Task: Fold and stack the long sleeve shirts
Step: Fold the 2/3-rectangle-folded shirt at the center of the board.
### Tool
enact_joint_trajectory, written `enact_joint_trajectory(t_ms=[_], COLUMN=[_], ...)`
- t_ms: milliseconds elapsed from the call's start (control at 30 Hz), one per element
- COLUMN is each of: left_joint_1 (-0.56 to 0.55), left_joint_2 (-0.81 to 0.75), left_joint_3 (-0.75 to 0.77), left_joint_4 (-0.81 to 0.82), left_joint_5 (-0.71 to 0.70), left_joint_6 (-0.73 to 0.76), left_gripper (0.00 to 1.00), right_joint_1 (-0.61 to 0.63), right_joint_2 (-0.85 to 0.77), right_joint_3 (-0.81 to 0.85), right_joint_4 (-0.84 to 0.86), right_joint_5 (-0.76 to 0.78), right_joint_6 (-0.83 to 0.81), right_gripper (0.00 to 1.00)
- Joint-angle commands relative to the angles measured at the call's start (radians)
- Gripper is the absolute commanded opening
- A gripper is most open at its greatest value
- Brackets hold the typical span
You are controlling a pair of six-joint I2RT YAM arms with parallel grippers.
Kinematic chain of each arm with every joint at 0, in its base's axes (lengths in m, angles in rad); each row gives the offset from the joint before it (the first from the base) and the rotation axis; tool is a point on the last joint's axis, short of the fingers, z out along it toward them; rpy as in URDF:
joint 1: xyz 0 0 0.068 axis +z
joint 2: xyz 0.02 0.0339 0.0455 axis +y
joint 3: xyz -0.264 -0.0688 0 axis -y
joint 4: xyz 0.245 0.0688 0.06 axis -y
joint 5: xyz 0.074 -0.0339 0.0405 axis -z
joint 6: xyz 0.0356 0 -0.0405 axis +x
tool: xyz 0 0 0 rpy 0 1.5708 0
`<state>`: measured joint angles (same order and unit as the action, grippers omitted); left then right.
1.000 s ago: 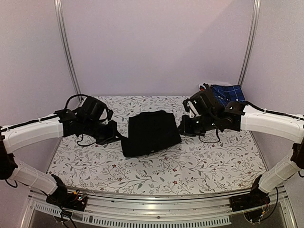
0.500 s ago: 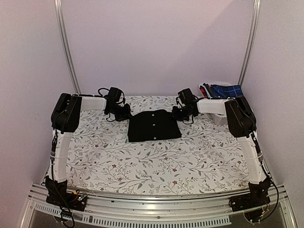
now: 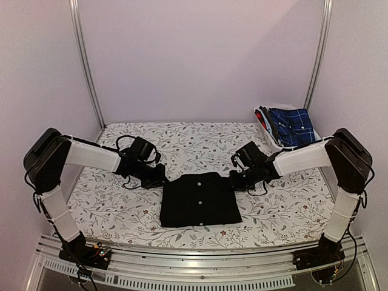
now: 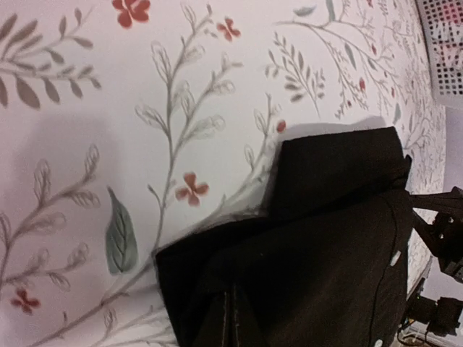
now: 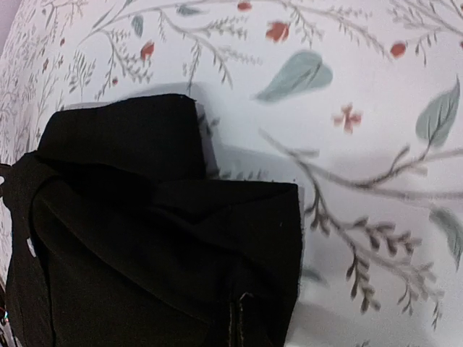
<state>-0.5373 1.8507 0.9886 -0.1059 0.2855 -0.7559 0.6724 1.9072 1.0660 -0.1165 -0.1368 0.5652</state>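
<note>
A black collared long sleeve shirt [image 3: 199, 201] with small pale buttons lies folded, buttons up, in the middle of the floral table. My left gripper [image 3: 159, 178] is shut on its far left corner and my right gripper [image 3: 237, 179] is shut on its far right corner. In the left wrist view the black shirt [image 4: 325, 238] wraps the closed left gripper [image 4: 233, 322], whose tips barely show. The right wrist view shows the same for the black shirt [image 5: 145, 238] and the right gripper [image 5: 237, 322].
A white slotted basket [image 3: 271, 138] stands at the back right corner with blue plaid cloth [image 3: 292, 123] in it; its mesh wall [image 4: 445, 50] shows in the left wrist view. The floral tablecloth [image 3: 121, 212] covers the whole table.
Both arms have drawn back toward the near edge, pulling the black shirt with them from the back of the table to its middle. Both grippers stayed shut.
</note>
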Motion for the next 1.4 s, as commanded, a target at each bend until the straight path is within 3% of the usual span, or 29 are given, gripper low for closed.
enact_joint_trajectory(t_ms=[0,267,867,1300,1367], left_joint_1=[-0.057,-0.066,0.059,0.101,0.107], left_joint_2=[-0.165,-0.281,-0.035,0.029,0.035], left_joint_3=[-0.130,-0.177,0.035,0.100,0.114], left_joint_4=[0.066,0.047,0.040,0.035,0.027], left_joint_5=[-0.080,-0.129,-0.068,-0.041,-0.033], left_joint_6=[-0.077,-0.067,0.039,0.071,0.075], left_gripper=[0.00,0.00,0.00,0.00,0.13], right_joint_1=[0.043,0.046,-0.026,-0.041,-0.043], right_joint_2=[-0.189,-0.351,-0.090,-0.045,-0.038], right_joint_3=[-0.129,-0.149,0.026,0.076,0.092], right_joint_4=[-0.056,-0.130,-0.025,-0.015,-0.022], right_joint_5=[0.082,0.194,0.212,0.241,0.238], right_joint_6=[0.092,0.094,-0.001,-0.024,-0.033], right_gripper=[0.00,0.00,0.00,0.01,0.12])
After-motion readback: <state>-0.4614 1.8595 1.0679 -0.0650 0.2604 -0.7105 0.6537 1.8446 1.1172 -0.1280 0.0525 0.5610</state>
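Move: Already pinched in both hands are the far corners of the folded shirt. Its middle lies about 9 cm back of both hands, 12 cm to the left hand's right and 11 cm to the right hand's left. The board's centre is roughly 4 cm ahead, 12 cm right of the left hand and 10 cm left of the right. From the right hand, the laundry basket stands some 20 cm farther out and 18 cm right. Swinging back about 4 cm while rising, both hands then reverse and travel some 8 or 9 cm forward together, sinking a little again, taking the pinched corners out towards the board's centre. They end a few centimetres higher than they began, wrists tilted up slightly, the fingertips just starting to part over the cloth. ##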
